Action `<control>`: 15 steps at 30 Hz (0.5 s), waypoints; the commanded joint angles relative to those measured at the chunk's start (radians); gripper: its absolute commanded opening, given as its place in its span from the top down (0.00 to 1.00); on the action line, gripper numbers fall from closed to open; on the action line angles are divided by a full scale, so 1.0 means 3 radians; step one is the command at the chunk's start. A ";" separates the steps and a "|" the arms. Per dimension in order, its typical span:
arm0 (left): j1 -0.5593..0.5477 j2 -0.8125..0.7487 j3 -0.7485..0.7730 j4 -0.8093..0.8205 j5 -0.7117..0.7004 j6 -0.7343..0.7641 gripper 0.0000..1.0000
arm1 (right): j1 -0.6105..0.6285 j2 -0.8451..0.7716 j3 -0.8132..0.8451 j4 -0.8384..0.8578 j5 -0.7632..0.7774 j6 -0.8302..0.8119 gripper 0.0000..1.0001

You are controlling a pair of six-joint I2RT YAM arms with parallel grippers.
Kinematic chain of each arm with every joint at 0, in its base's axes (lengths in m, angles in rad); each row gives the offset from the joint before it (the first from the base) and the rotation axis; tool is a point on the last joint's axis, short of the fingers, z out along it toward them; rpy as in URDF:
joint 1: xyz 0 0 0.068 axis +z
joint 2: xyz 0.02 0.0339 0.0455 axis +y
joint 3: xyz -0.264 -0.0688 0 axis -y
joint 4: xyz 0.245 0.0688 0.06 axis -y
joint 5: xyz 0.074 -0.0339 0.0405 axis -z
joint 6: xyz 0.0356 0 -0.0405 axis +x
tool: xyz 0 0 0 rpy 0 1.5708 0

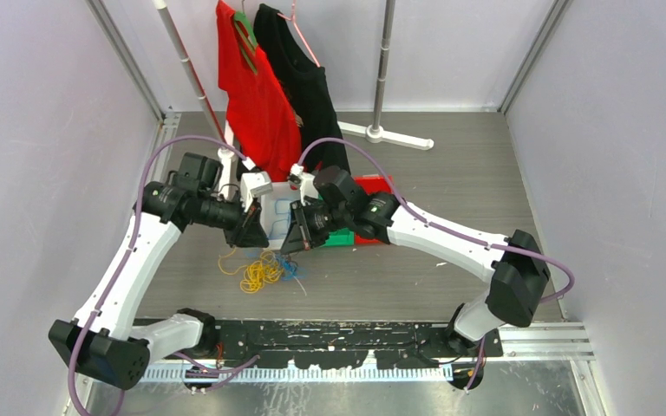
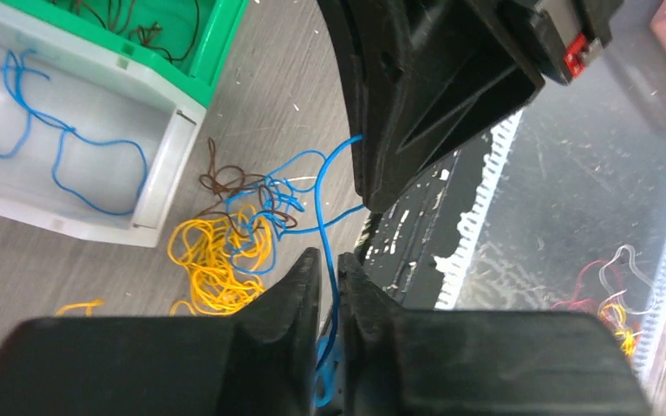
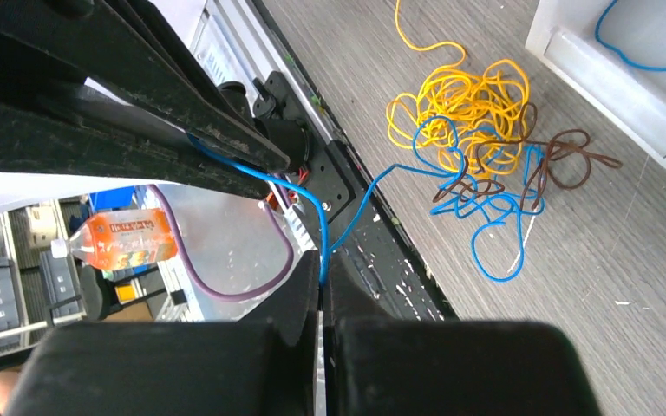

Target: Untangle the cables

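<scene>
The cables (image 1: 260,270) lie in a loose bunch on the grey table between the two arms. Yellow cords (image 2: 212,260) are knotted with blue and brown ones (image 3: 564,160). One blue cable (image 2: 324,227) rises out of the bunch and runs between both grippers, which hang close together above it. My left gripper (image 2: 329,260) is slightly open around this blue cable, which passes between its fingertips. My right gripper (image 3: 322,260) is shut on the same blue cable (image 3: 323,241), pinched at its tips. From above, the left gripper (image 1: 251,230) and right gripper (image 1: 295,234) face each other.
A white bin (image 2: 160,186) holding a loose blue cable (image 2: 61,139) stands behind the bunch, beside a green bin (image 2: 217,61) with brown cords. A red bin (image 1: 373,186) sits under the right arm. A red shirt (image 1: 256,95) and a black shirt (image 1: 308,78) hang on a rack at the back.
</scene>
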 commanded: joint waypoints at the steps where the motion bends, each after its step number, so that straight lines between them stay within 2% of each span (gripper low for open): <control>1: -0.0013 -0.0146 0.0074 0.0094 0.0001 -0.0026 0.79 | 0.0014 -0.0257 -0.0075 0.0582 0.0149 0.0112 0.99; 4: -0.0013 -0.0169 -0.0099 -0.0017 0.0130 0.0221 0.63 | 0.0011 -0.0290 -0.0085 0.0709 0.0115 0.0149 0.99; 8: -0.0017 -0.0207 -0.0357 0.0177 0.0203 0.0301 0.53 | 0.0010 -0.0326 -0.0050 0.0782 0.0022 0.0195 0.99; 11: -0.0018 -0.0330 -0.0512 0.0678 0.0160 0.0103 0.51 | 0.0014 -0.0344 -0.0041 0.0828 -0.0050 0.0245 0.99; 15: -0.0032 -0.0294 -0.0515 0.0797 0.0163 0.0033 0.51 | 0.0012 -0.0343 -0.0038 0.0902 -0.0135 0.0316 0.99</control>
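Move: The tangle of blue and brown cords sits on the table some 20 cm below both grippers, which are pinching the same blue strand: from the left hand about 3 cm ahead and 2 cm right, from the right hand about 4 cm ahead and 3 cm left. Counted from the left hand, the yellow cord pile lies about 2 cm ahead and 4 cm left, equally low, and the middle of the white bin about 14 cm ahead and 1 cm right. The blue strand is let go by the left fingers, which open to about half, while the right gripper keeps its pinch and draws the strand up about 4 cm, away from the tangle, drifting slightly left and rolling some 10 degrees, its left side rising. With its fingers opening, the left hand first eases back about 1 cm, then sinks about 3 cm towards the tangle. ##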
